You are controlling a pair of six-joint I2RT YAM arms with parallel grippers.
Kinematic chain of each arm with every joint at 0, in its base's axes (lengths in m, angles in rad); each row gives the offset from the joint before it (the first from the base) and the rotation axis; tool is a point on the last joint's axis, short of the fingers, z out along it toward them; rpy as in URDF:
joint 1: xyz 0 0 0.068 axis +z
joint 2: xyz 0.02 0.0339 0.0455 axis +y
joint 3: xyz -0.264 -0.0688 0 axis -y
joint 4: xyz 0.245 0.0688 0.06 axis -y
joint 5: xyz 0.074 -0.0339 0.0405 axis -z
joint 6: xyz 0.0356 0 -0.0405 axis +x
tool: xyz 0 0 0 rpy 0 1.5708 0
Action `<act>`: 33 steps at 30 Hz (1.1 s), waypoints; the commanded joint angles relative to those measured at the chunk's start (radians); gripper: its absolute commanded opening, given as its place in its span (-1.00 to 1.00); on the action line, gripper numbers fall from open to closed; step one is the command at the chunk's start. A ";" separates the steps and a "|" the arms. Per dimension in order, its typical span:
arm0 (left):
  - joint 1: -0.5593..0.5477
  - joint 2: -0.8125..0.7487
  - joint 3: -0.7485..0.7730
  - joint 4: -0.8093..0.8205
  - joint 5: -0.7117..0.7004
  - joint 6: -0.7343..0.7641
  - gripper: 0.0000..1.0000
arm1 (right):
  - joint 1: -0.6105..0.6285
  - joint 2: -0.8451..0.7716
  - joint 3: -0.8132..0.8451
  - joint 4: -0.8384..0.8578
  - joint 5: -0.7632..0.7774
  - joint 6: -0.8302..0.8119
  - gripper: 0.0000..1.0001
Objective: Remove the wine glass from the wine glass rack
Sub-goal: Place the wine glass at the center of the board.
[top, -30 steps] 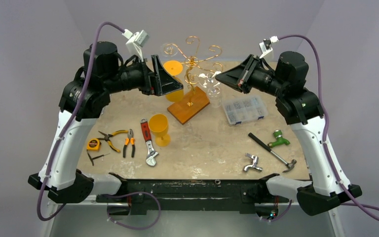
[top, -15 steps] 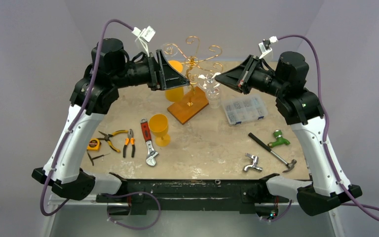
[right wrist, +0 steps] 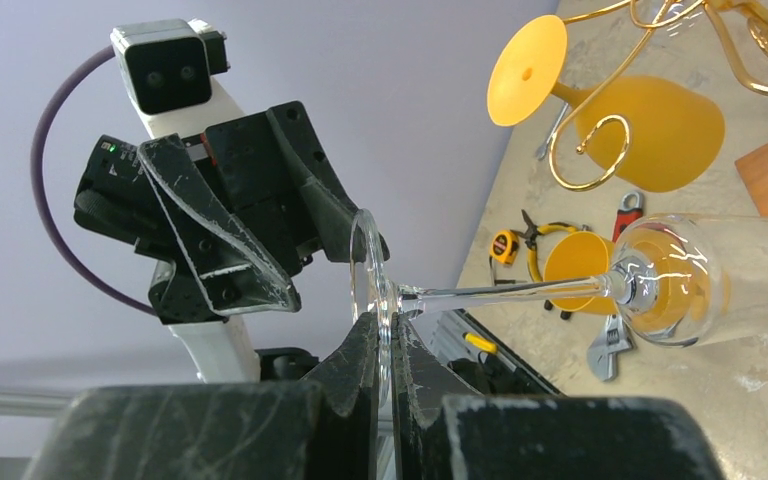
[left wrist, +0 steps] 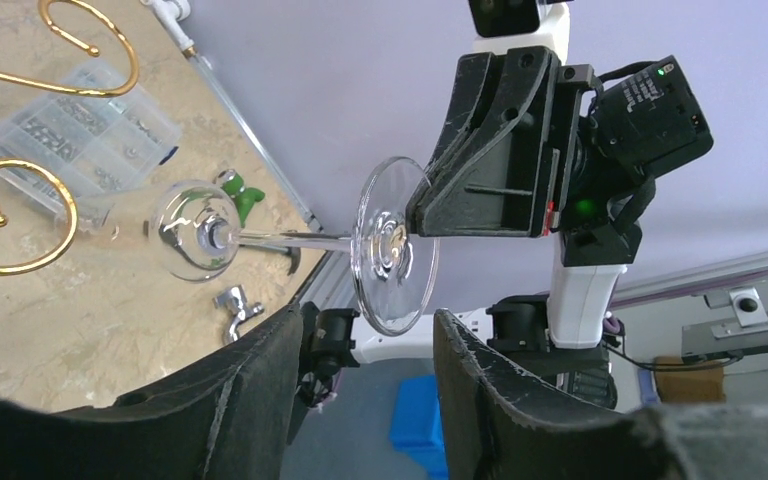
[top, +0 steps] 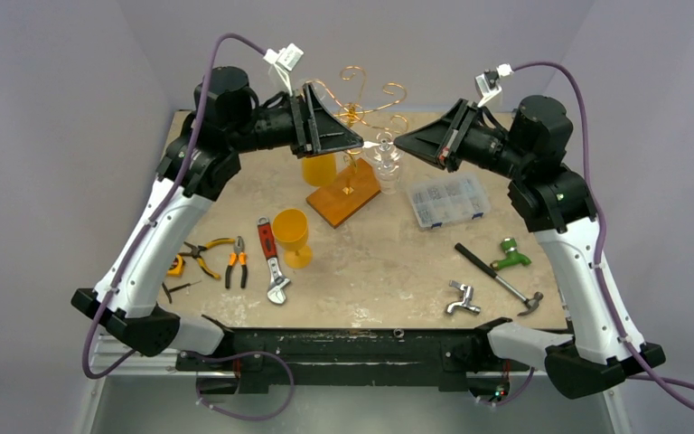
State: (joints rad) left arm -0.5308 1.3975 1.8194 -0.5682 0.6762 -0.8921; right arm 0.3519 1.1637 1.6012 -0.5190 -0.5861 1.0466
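Note:
A clear wine glass [right wrist: 660, 275] hangs upside down in the air beside the golden wire arms of the wine glass rack [top: 354, 107]. My right gripper [right wrist: 380, 325] is shut on the rim of its round foot [left wrist: 395, 245]. My left gripper [left wrist: 365, 325] faces it from the other side, open, with the foot's near edge just in front of the gap between its fingertips. In the top view the left gripper [top: 358, 143] and right gripper [top: 398, 142] nearly meet above the glass [top: 385, 161]. Whether the glass touches the rack I cannot tell. An orange glass [right wrist: 650, 130] hangs on a rack curl.
The rack's wooden base [top: 345, 194] sits mid-table. Another orange glass [top: 291, 231] stands in front of it. A clear parts box [top: 447, 199] lies to the right, then a hammer [top: 499, 276] and two taps. A wrench [top: 271, 258], pliers [top: 208, 255] and tape measure [top: 171, 264] lie front left.
The left arm has swung right to the glass's foot, and its jaws have narrowed. The right arm and the glass have stayed put.

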 commanded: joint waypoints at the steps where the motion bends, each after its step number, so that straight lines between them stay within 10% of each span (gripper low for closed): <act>1: -0.017 0.010 0.008 0.086 0.023 -0.048 -0.05 | -0.006 -0.026 0.013 0.106 -0.032 0.006 -1.00; 25: -0.075 0.059 0.026 0.114 0.037 -0.077 -0.46 | -0.006 -0.016 0.014 0.127 -0.043 0.010 -1.00; 33: -0.077 0.068 0.033 0.108 0.041 -0.089 -1.00 | -0.006 -0.016 0.000 0.141 -0.052 0.012 -1.00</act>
State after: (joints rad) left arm -0.6025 1.4609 1.8198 -0.4934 0.7013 -0.9783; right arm 0.3500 1.1645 1.5944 -0.4873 -0.6037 1.0531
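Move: The clear wine glass hangs bowl-down from the right fingers. The centre of its foot lies roughly 5 cm to the left hand's right, 1 cm ahead and level with it. From the right hand, that foot centre is about 3 cm to the left and 1 cm ahead, at the same height. The rack's top hub is some 9 cm ahead of the left hand, 2 cm left and 7 cm below; the hanging yellow glass is 9 cm left, 6 cm ahead and 15 cm below. Rightwards and nearly level, the left hand eases about 3 cm towards the right gripper, turning some 5 degrees clockwise while its half-open fingers steadily close. They end shut on the near edge of the clear glass's foot, pinching it opposite the right fingers, which stay almost still and keep their grip. ##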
